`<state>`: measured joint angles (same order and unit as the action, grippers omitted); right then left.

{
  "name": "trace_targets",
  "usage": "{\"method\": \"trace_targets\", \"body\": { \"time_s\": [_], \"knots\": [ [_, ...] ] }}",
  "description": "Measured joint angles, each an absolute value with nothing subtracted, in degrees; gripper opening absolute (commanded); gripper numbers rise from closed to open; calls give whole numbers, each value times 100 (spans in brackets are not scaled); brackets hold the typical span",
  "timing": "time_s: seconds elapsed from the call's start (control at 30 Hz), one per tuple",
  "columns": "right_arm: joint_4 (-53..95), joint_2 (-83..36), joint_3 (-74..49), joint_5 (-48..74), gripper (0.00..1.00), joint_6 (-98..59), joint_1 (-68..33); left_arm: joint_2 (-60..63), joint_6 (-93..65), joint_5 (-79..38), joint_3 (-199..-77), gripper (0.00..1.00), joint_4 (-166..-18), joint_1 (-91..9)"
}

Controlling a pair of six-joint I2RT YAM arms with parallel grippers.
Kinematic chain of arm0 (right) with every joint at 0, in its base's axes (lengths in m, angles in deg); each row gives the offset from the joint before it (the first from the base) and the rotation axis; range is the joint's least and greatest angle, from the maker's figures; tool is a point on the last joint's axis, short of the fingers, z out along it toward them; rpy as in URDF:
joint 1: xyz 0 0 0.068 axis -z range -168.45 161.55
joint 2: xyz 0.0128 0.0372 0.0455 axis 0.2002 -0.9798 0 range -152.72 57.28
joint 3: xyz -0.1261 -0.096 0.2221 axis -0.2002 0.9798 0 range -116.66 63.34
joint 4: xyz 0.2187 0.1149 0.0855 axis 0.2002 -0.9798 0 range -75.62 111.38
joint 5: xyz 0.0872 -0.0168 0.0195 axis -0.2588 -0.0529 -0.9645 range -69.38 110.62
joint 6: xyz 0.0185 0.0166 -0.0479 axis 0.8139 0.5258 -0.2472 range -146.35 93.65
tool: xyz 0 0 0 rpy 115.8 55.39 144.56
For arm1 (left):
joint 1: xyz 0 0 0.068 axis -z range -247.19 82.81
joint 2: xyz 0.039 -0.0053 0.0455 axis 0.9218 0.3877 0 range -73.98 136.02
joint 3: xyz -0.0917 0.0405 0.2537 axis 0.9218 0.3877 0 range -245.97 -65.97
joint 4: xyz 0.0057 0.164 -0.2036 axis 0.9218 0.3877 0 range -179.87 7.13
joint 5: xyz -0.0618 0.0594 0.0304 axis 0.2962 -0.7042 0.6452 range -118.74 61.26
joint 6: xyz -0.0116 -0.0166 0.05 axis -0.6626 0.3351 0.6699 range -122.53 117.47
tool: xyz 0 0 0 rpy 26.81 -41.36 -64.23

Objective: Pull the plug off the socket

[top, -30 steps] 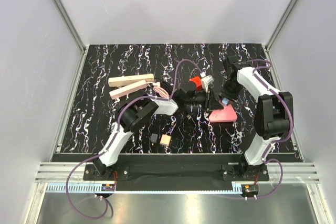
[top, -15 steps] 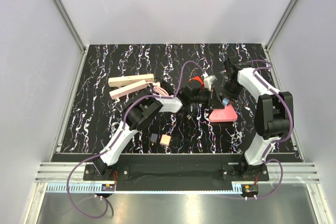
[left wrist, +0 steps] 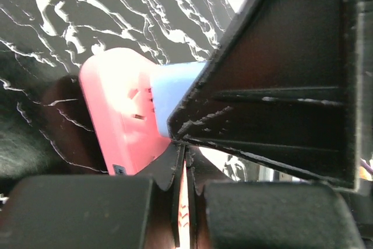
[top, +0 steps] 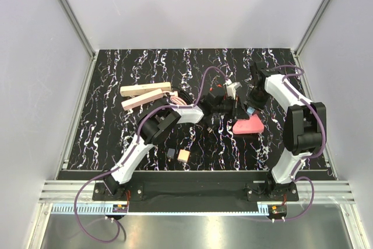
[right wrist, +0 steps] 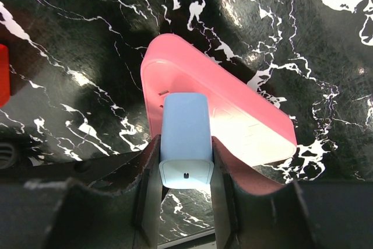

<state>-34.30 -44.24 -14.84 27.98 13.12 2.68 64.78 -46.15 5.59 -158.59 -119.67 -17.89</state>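
A pale blue plug [right wrist: 185, 126] stands plugged into a pink socket block [right wrist: 233, 109] with slot holes, lying on the black marbled table right of centre [top: 249, 126]. My right gripper [right wrist: 185, 144] comes down over it, shut on the plug, one finger on each side. In the left wrist view the plug [left wrist: 175, 86] and the pink socket [left wrist: 116, 109] lie just ahead of my left gripper [left wrist: 183, 147]. Its jaws are shut with nothing held, the tips at the socket's near edge. From above, the left gripper [top: 230, 112] reaches in from the left.
Two cream bars [top: 145, 88] [top: 141, 100] lie at the left. A red cube [top: 217, 87], mostly covered by the left arm, sits behind the grippers. A tan cube [top: 183, 155] and a dark one [top: 170, 153] lie near the front.
My left gripper has reached further right to the pink socket and closed its jaws. The right gripper has stayed on the plug.
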Motion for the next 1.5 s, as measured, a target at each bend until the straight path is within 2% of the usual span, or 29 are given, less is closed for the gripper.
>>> {"method": "trace_targets", "body": {
  "time_s": [0.43, 0.63, 0.7, 0.97, 1.13, 1.27, 1.5],
  "knots": [
    [-3555, -3816, -1628, 2361, 0, 1511, 258, 6574, -4586, 233, -16047, 0, -11753, -1732],
    [-3874, -3803, -1628, 2601, 0, 1445, 216, 6565, -4556, 159, -15920, 5, -11987, -1754],
    [-3935, -3783, -1626, 2732, 0, 1406, 216, 6463, -4521, 141, -15669, 11, -12192, -1796],
    [-4082, -3303, -1484, 2973, 0, 975, 216, 5392, -4165, 388, -13837, 19, -12863, -2327],
    [-3964, -2708, -1068, 2662, 0, 593, 161, 4332, -4071, 539, -12652, 22, -13580, -2958],
    [-3894, -2404, -756, 2162, 0, 306, -265, 3549, -3924, 605, -12141, 25, -14004, -3232],
    [-3850, -2647, -629, 1484, 0, -116, -2116, 2806, -3487, 620, -11693, 26, -14186, -3483]
  ]
}}
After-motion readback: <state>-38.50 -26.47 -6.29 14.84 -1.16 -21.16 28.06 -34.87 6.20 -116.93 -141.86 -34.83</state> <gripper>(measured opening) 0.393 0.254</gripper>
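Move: The right hand grips the blue plug, still on the pink socket, whose middle lies about 3 cm back and 3 cm below. From this hand the peach plug is some 31 cm left and 19 cm back, the black plug 6 cm farther left, and the red block about 16 cm left and 8 cm ahead. The left hand's shut fingertips are at the socket, its middle about 3 cm right, 1 cm back and 2 cm below. Right hand pulls the blue plug about 4 cm up, then back-left; left keeps against socket, then retreats 19 cm left. ##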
